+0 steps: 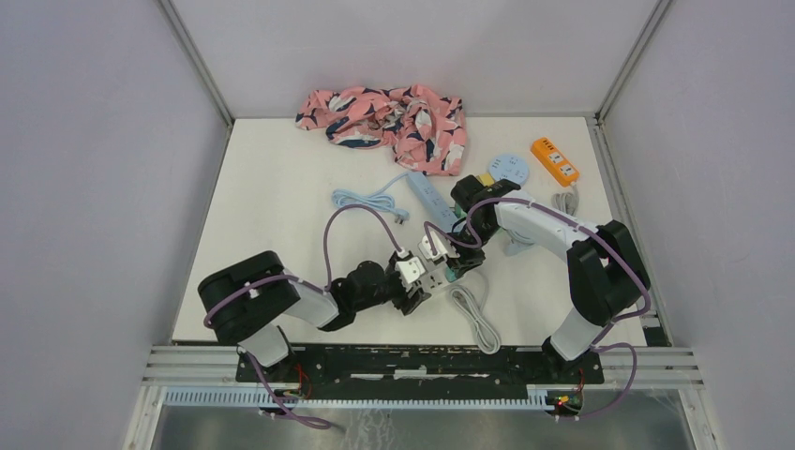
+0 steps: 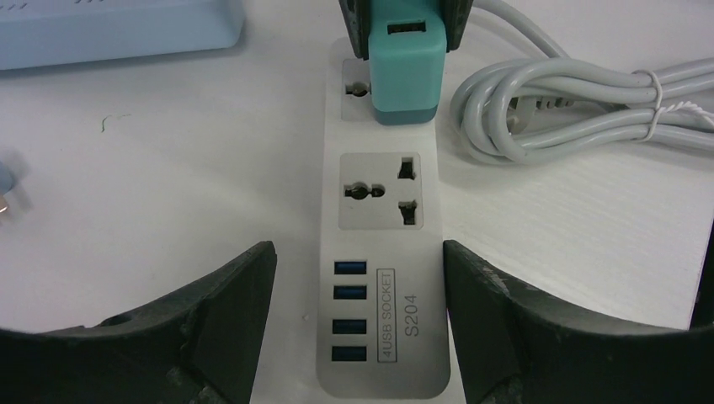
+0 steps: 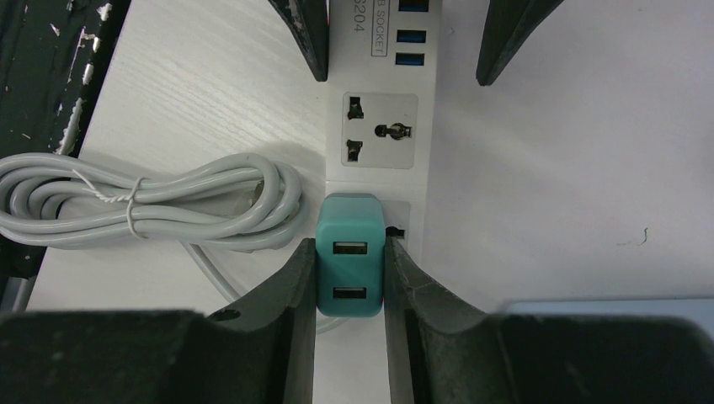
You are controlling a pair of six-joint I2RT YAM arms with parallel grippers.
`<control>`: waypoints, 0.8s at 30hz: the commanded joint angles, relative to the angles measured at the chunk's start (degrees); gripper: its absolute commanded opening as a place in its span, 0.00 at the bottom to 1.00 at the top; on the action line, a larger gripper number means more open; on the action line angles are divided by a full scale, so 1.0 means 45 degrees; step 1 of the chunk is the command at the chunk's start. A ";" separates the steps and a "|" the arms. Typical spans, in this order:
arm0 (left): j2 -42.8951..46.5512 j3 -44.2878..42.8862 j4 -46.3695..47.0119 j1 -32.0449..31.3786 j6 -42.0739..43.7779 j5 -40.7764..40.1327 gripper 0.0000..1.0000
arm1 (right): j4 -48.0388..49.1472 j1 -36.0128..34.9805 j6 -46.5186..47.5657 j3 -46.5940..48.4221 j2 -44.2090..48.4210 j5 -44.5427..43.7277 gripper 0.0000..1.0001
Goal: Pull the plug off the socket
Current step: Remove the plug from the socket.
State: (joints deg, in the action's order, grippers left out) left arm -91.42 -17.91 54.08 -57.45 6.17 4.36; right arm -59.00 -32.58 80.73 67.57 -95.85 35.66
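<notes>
A teal plug (image 3: 349,265) with two USB ports stands in the far outlet of a white socket strip (image 3: 379,168). My right gripper (image 3: 348,244) is shut on it, one finger on each side. The same plug (image 2: 404,71) shows at the top of the left wrist view, pinched by the right fingers (image 2: 459,25). My left gripper (image 2: 359,252) is open astride the USB end of the strip (image 2: 421,328); the right finger lies at the strip's edge, the left one stands apart from it. From above, both grippers meet over the strip.
The strip's grey cable (image 3: 168,202) lies coiled and tied beside it. A light blue power strip (image 1: 427,195) with its cable (image 1: 366,200), a round blue socket (image 1: 508,169), an orange strip (image 1: 554,159) and a pink floral cloth (image 1: 384,117) lie further back.
</notes>
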 commanded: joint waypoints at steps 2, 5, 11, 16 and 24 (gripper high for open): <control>-0.0312 -0.0589 0.0384 -0.0104 0.0466 -0.0101 0.73 | -0.0378 -0.0007 0.0234 0.0245 -0.0114 0.0556 0.19; -0.0537 -0.0627 0.0332 -0.0105 0.0426 0.0201 0.66 | -0.0393 -0.0009 0.0158 0.0306 -0.0191 0.0699 0.19; -0.1046 -0.0702 0.0300 -0.0121 0.0341 0.0453 0.63 | -0.0438 -0.0010 0.0121 0.0328 -0.0308 0.0943 0.16; -0.1085 -0.0673 0.0225 -0.0143 0.0256 0.0384 0.28 | -0.0585 0.0004 0.0120 0.0426 -0.0401 0.1113 0.09; -0.0727 -0.0143 0.0402 -0.0128 0.0018 -0.0048 0.03 | -0.1404 0.0893 0.0898 0.0617 -0.0467 0.1092 0.00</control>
State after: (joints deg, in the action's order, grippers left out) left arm -95.53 -19.81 54.13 -57.91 6.07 6.09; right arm -61.08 -30.92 81.65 69.28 -98.21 37.95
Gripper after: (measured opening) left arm 0.586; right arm 0.331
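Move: The white socket strip runs between the left hand's open fingers; its middle lies about 1 cm ahead, 2 cm right and 2 cm below. The teal plug on it is some 3 cm ahead, 7 cm right and 1 cm up, already in the right hand's fingers. From the right hand, the strip's middle is about 2 cm back, 4 cm left, 4 cm down, and the grey cable coil 11 cm back, 6 cm right. Left hand sinks about 1.5 cm, edging right, and pinches the strip's USB end; right keeps hold of the plug. ##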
